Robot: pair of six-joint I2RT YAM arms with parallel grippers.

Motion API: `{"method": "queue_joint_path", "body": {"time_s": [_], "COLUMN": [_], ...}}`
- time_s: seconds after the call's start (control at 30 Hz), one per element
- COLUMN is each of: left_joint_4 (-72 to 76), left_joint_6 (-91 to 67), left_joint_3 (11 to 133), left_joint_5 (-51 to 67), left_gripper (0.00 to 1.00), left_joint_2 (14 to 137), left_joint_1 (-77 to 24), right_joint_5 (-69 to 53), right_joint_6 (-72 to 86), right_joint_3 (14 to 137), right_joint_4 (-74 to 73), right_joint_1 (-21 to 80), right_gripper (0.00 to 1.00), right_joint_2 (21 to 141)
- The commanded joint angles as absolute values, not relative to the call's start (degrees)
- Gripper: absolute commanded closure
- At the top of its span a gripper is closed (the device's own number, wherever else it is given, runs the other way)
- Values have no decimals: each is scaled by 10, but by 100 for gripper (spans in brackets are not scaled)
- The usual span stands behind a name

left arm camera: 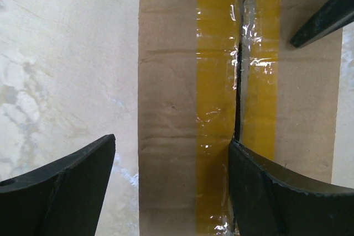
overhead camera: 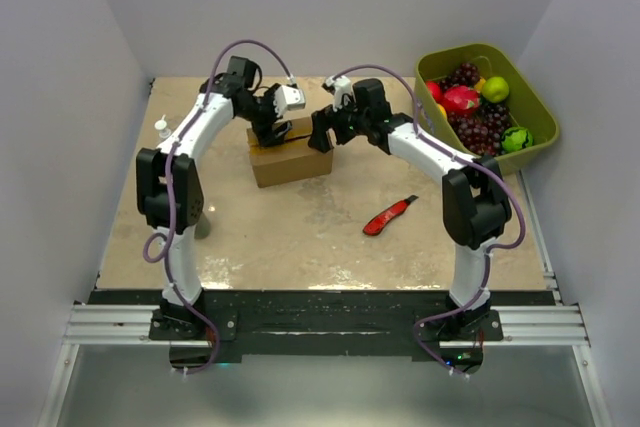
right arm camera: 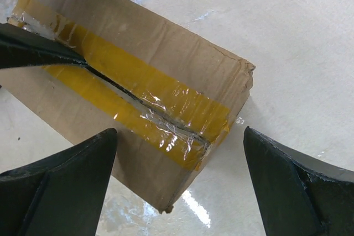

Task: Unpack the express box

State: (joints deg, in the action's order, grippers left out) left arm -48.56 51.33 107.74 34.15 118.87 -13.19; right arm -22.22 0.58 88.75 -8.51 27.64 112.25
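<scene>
The express box point(overhead camera: 292, 161) is a brown carton in the middle of the table, with yellow tape along its top seam. The tape is slit and the seam shows as a dark gap. My left gripper point(overhead camera: 271, 131) is open over the box's left end. In the left wrist view it point(left arm camera: 171, 147) straddles one top flap point(left arm camera: 171, 81); one fingertip point(left arm camera: 239, 153) rests at the slit seam, the other hangs outside the box edge. My right gripper point(overhead camera: 321, 134) is open and empty above the box's right end point(right arm camera: 166, 42), its fingers point(right arm camera: 66, 183) wide apart.
A red utility knife point(overhead camera: 390, 215) lies on the table right of centre. A green bin point(overhead camera: 541, 110) with grapes and other fruit stands at the back right. A small white bottle point(overhead camera: 161, 128) stands at the left edge. White walls close in on both sides.
</scene>
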Motion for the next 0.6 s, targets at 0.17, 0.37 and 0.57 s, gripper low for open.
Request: {"method": "queue_joint_path", "body": {"time_s": [0.17,0.37,0.57], "left_joint_4": [-386,-443,-483], "left_joint_6": [548,513,358], "left_joint_3": [1007,1073,1179], "left_joint_5": [292,292,388], "left_gripper": [35,65,100], "left_joint_2": [1098,1128,1202], "left_joint_1": [-159,-152,-103], "right_joint_5": [-224,-223,-209], "right_joint_6": [26,3,-44], "right_joint_3": [890,884,857], "right_joint_4": [-77,-83,-95], "right_joint_1": [276,276,277], "right_gripper": [1,1,1], "right_joint_2": [1131,1134,1129]}}
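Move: The left hand is already at the express box, its wide-open fingers set across the far top flap with the near finger at the cut slit; the box's middle lies about 3 cm back, 4 cm to its right and 5 cm below. From that hand the knife is roughly 18 cm back and 25 cm right, the grey cylinder some 17 cm back and 16 cm left. From the right hand the box's middle is about 7 cm left, 1 cm back and 5 cm down. The left hand draws up about 3 cm off the far flap beside the slit, easing back half a centimetre before coming forward again, while its wrist tilts up some 10 degrees and mostly returns; its fingers close from wide open to nearly shut, checking about halfway and then finishing quickly, the tips ending together at the slit. The right hand stays wide open astride the box's right end, holding its place as that end turns against its outer finger. ##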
